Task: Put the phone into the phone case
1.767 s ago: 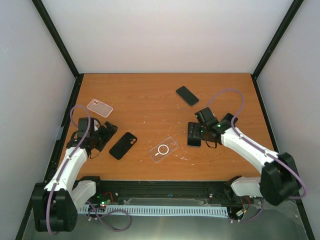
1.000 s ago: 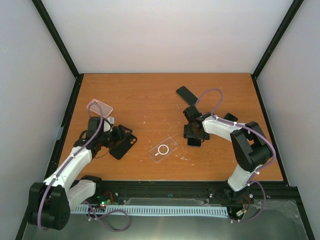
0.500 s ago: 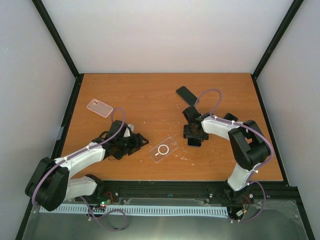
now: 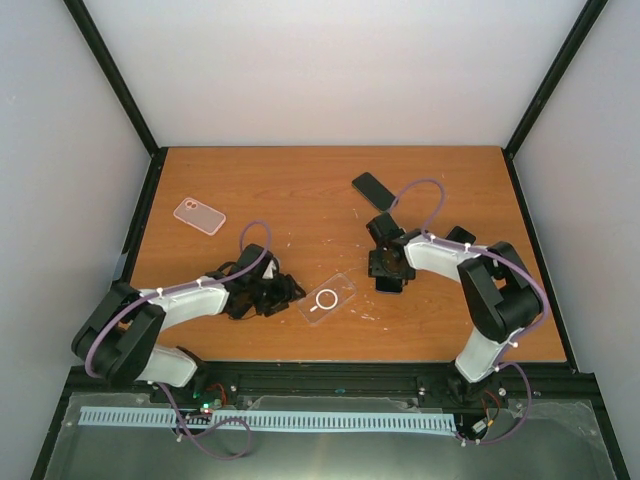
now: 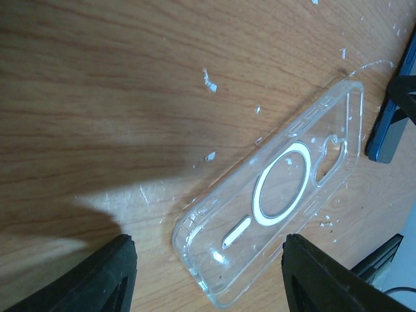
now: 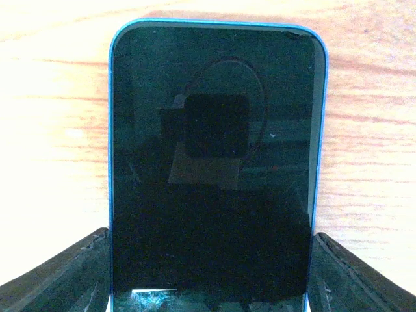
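Observation:
A clear phone case [image 4: 328, 298] with a white ring lies on the table's front middle. My left gripper [image 4: 285, 293] is open just left of it. In the left wrist view the case [image 5: 279, 195] has its near end between my open gripper's [image 5: 207, 266] fingers [image 5: 97, 279]. A blue-edged phone [image 4: 390, 278] lies screen up, right of the case. My right gripper [image 4: 388, 266] sits over it. In the right wrist view the phone [image 6: 214, 130] fills the gap of the gripper [image 6: 211, 273], and both fingers [image 6: 65, 279] rest against its long edges.
A black phone [image 4: 375, 191] lies at the back middle. A pink case [image 4: 199, 215] lies at the back left. A black case or phone [image 4: 240, 295] lies partly under my left arm. The blue phone's edge [image 5: 389, 130] shows at the right of the left wrist view.
My left arm has swung right, past the black item, up to the clear case. My right gripper has closed in over the blue phone and stayed there.

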Tool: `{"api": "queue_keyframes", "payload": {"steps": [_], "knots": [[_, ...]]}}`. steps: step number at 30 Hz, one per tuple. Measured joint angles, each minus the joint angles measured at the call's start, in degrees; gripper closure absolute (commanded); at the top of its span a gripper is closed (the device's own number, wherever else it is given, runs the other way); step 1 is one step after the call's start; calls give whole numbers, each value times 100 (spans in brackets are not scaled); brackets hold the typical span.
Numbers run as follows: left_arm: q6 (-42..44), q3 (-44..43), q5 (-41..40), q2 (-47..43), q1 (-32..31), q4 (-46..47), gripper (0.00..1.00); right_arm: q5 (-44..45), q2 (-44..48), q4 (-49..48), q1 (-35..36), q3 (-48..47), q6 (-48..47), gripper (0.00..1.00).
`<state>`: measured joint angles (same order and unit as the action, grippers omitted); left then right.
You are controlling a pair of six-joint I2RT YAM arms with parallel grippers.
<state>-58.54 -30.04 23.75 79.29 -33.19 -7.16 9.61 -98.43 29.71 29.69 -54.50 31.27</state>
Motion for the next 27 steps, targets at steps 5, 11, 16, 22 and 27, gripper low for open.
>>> {"api": "queue_keyframes", "payload": {"steps": [5,11,16,22,27], "knots": [[-96,87,-11,2,-37,101,41,26,184,151,-2,146,-22,32],[-52,-48,-15,229,-44,173,57,63,667,402,-4,310,-9,34],[-9,-118,-42,415,-105,229,65,52,1047,428,-4,348,68,34],[-90,-107,-92,415,-367,190,66,48,1316,424,-4,348,90,34],[-107,-116,-149,415,-382,144,71,55,1626,387,-4,354,90,34]]}}
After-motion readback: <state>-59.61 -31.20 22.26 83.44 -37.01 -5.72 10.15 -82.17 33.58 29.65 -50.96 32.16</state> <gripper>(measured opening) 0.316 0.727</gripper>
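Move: The clear phone case lies about 9 cm to the left hand's right and level with it, 3 cm lower, its near end close to the fingertips. The phone, already pinched by the right hand, is some 26 cm to the left hand's right and 9 cm farther out. From the right hand the case is about 18 cm left and 8 cm back; a loose phone lies 22 cm ahead and 4 cm left, another 10 cm ahead and 20 cm right. Keep the right gripper pinched on the phone's long sides, ease it back about 2 cm and slightly right, then lift about 6 cm while the fingertips tilt a little forward. Meanwhile settle the left gripper down and right, only 1 to 2 cm, and close its fingers to about half their gap around the near-end rim of the clear case. ##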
